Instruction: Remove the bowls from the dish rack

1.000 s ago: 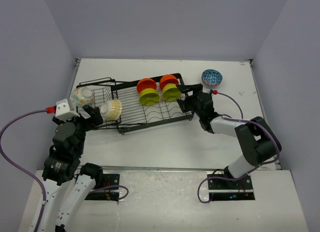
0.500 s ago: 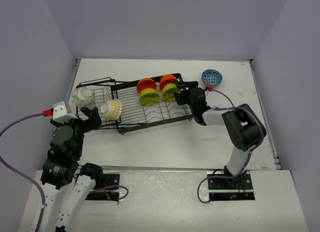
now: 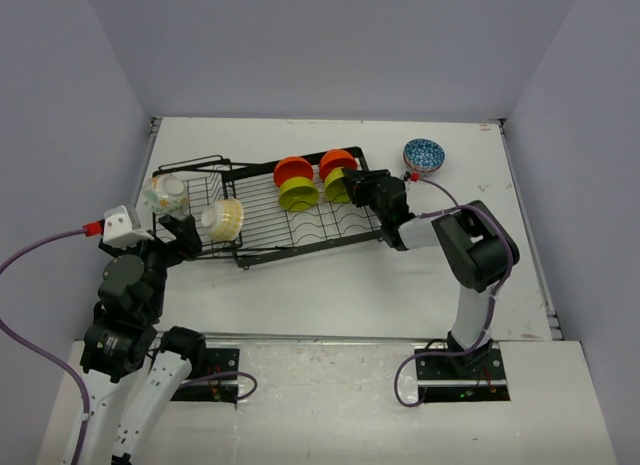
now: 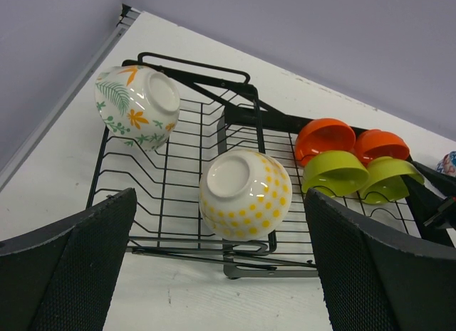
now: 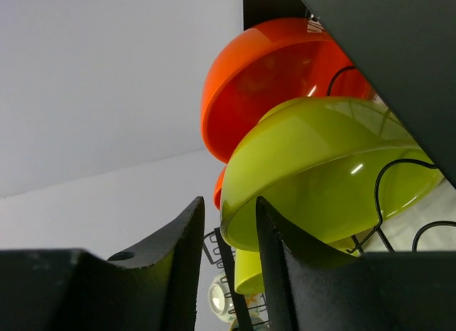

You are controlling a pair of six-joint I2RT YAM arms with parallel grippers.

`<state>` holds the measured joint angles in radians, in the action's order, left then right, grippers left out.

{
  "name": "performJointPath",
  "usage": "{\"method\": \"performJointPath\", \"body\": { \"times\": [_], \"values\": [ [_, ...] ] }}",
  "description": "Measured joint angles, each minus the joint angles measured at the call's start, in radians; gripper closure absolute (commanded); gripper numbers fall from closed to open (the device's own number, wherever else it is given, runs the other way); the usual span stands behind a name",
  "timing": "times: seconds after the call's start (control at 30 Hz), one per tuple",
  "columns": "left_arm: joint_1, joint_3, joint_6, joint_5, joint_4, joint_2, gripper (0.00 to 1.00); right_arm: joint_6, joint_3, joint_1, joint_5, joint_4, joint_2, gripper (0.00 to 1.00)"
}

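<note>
The black dish rack (image 3: pixel 262 235) holds two orange bowls (image 3: pixel 293 168) and two lime green bowls (image 3: pixel 298 194) upright in its slots. A cream bowl with yellow dots (image 3: pixel 222 218) and a white floral bowl (image 3: pixel 165 193) lie in its left basket end. My right gripper (image 3: pixel 360 190) is at the right lime green bowl (image 5: pixel 335 167). In the right wrist view its fingers (image 5: pixel 229 203) stand a little apart on either side of that bowl's rim, with an orange bowl (image 5: pixel 271 75) behind. My left gripper (image 4: pixel 219 228) is wide open and empty, just in front of the dotted bowl (image 4: pixel 246 196).
A blue-and-white patterned bowl (image 3: pixel 424 155) stands on the table beyond the rack's right end. The rack's front rail and foot (image 4: pixel 242 263) lie between my left fingers. Walls close in at the back and on both sides.
My right gripper has moved left from beside the rack's right end up to the right lime green bowl. The left gripper has barely shifted.
</note>
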<state>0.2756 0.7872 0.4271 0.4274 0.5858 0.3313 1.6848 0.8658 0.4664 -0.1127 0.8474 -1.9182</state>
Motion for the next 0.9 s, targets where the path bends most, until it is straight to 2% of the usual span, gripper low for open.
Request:
{"method": "performJointPath", "body": {
  "times": [0.3, 0.57, 0.9],
  "values": [
    [0.0, 0.0, 0.0, 0.0, 0.0, 0.0, 0.0, -0.006, 0.006, 0.006, 0.001, 0.032, -0.022, 0.82],
    [0.0, 0.0, 0.0, 0.0, 0.0, 0.0, 0.0, -0.006, 0.005, 0.012, 0.002, 0.056, -0.024, 1.0],
    [0.0, 0.0, 0.0, 0.0, 0.0, 0.0, 0.0, -0.007, -0.019, 0.013, 0.004, 0.14, -0.026, 1.0]
  ]
}}
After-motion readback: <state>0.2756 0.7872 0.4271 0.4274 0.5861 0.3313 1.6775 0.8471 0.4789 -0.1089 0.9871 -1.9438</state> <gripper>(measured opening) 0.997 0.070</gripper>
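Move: The right green bowl stands on edge in the rack with its upper rim already between the right fingertips. Its middle is about 1 cm ahead, 3 cm left and 3 cm below. The right orange bowl is roughly 5 cm beyond it and 1 cm farther left; the left green bowl is some 11 cm to its left and 2 cm nearer. From the idle left gripper, the right green bowl lies about 26 cm ahead, 35 cm right and 19 cm below. Close the right gripper on the upper rim of the right green bowl until the fingertips pinch its wall, easing the hand just under 1 cm left as they shut. Keep that pinch and start up from the rack, about 1.5 cm, tipping the fingers up some 5 degrees. ##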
